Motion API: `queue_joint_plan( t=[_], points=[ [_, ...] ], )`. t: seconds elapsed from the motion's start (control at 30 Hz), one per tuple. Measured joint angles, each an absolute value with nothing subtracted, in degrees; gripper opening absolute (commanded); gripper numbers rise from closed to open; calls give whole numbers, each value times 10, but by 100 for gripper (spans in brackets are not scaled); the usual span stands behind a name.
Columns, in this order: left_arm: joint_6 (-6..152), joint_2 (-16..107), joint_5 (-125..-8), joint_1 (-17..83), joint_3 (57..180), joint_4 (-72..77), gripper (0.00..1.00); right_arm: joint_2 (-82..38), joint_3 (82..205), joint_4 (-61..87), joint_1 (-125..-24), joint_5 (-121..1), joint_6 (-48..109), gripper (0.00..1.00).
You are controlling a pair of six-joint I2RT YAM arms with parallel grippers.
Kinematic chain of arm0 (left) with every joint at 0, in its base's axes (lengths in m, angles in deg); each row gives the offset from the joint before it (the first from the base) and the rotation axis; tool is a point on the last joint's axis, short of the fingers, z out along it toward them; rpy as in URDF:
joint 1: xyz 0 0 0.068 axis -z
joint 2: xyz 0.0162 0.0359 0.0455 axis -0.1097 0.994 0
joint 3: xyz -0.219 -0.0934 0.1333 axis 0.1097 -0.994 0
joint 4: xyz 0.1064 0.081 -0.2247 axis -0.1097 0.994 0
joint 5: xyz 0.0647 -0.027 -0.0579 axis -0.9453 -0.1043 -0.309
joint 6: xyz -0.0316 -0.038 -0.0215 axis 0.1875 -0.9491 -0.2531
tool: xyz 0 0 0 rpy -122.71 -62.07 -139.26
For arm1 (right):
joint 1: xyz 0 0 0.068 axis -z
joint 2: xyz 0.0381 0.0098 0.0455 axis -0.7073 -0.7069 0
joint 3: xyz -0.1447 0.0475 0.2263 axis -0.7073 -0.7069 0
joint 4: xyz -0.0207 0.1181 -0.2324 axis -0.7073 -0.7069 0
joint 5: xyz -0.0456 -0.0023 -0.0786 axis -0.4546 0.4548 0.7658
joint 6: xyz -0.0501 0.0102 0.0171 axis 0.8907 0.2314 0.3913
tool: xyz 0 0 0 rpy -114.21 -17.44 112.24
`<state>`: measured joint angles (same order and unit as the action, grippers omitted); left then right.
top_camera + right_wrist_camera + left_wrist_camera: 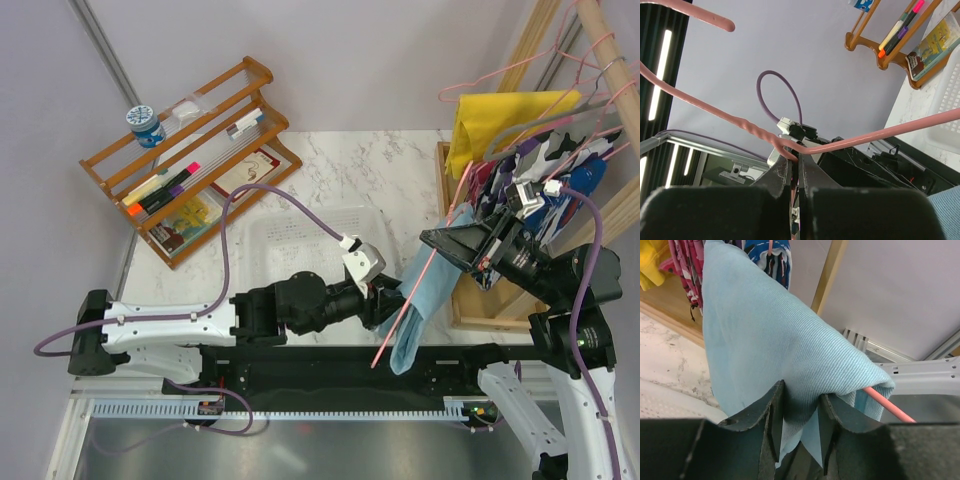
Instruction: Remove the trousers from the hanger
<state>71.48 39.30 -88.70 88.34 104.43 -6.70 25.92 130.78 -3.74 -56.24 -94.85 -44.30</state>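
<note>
The light sky-blue trousers [420, 295] hang draped over the lower bar of a pink wire hanger [382, 352], which slants over the table's near edge. My left gripper [392, 300] comes in from the left. In the left wrist view its fingers [771, 400] pinch a fold of the trousers [770, 330], and the hanger bar [890, 406] pokes out of the cloth to the right. My right gripper [445, 242] holds the hanger from the right. In the right wrist view that gripper [799, 161] is shut on the hanger [880, 134] at the twisted neck.
A clear plastic tray [300, 240] lies just behind my left arm. A wooden shelf with markers and cards [190, 150] stands at the back left. At the right, a wooden drying rack [470, 310] carries a yellow cloth [505, 125], patterned clothes [545, 185] and more pink hangers [560, 60].
</note>
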Motion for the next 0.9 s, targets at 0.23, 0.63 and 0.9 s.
queue_joint_plan(
  t=[0.23,0.63,0.9],
  points=[
    [727,401,-903,884,1066,-52,2,261,1308,-39,-560,-940,-440,0],
    [740,351,-941,885,1059,-30,2,307,1304,-69,-560,-919,-419,0],
    [795,342,-971,885,1096,1,2,338,1274,-72,-561,-917,-418,0]
  ],
)
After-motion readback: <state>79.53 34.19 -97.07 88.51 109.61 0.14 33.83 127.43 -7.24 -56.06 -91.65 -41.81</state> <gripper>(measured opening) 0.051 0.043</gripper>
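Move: The left gripper sits open around the hanging leg of the light-blue trousers, whose middle lies about 6 cm to its right, 1 cm ahead and 2 cm higher. The near end of the hanger pokes out some 12 cm back, 2 cm left and 2 cm above it; the white basket is roughly 14 cm ahead, 15 cm left and 25 cm below. From the right gripper, holding the hanger, the trousers' middle is some 4 cm back, 1 cm left and 11 cm down. Shut the left gripper on the blue cloth already lying between its fingers, then, keeping the pinch, draw the cloth up about 5 cm and left about 4 cm, edging forward and turning slightly counter-clockwise. Keep the right fingers shut on the hanger's twisted neck and ease it back roughly 2 cm, away from the clothes rack, sinking a little late on. ##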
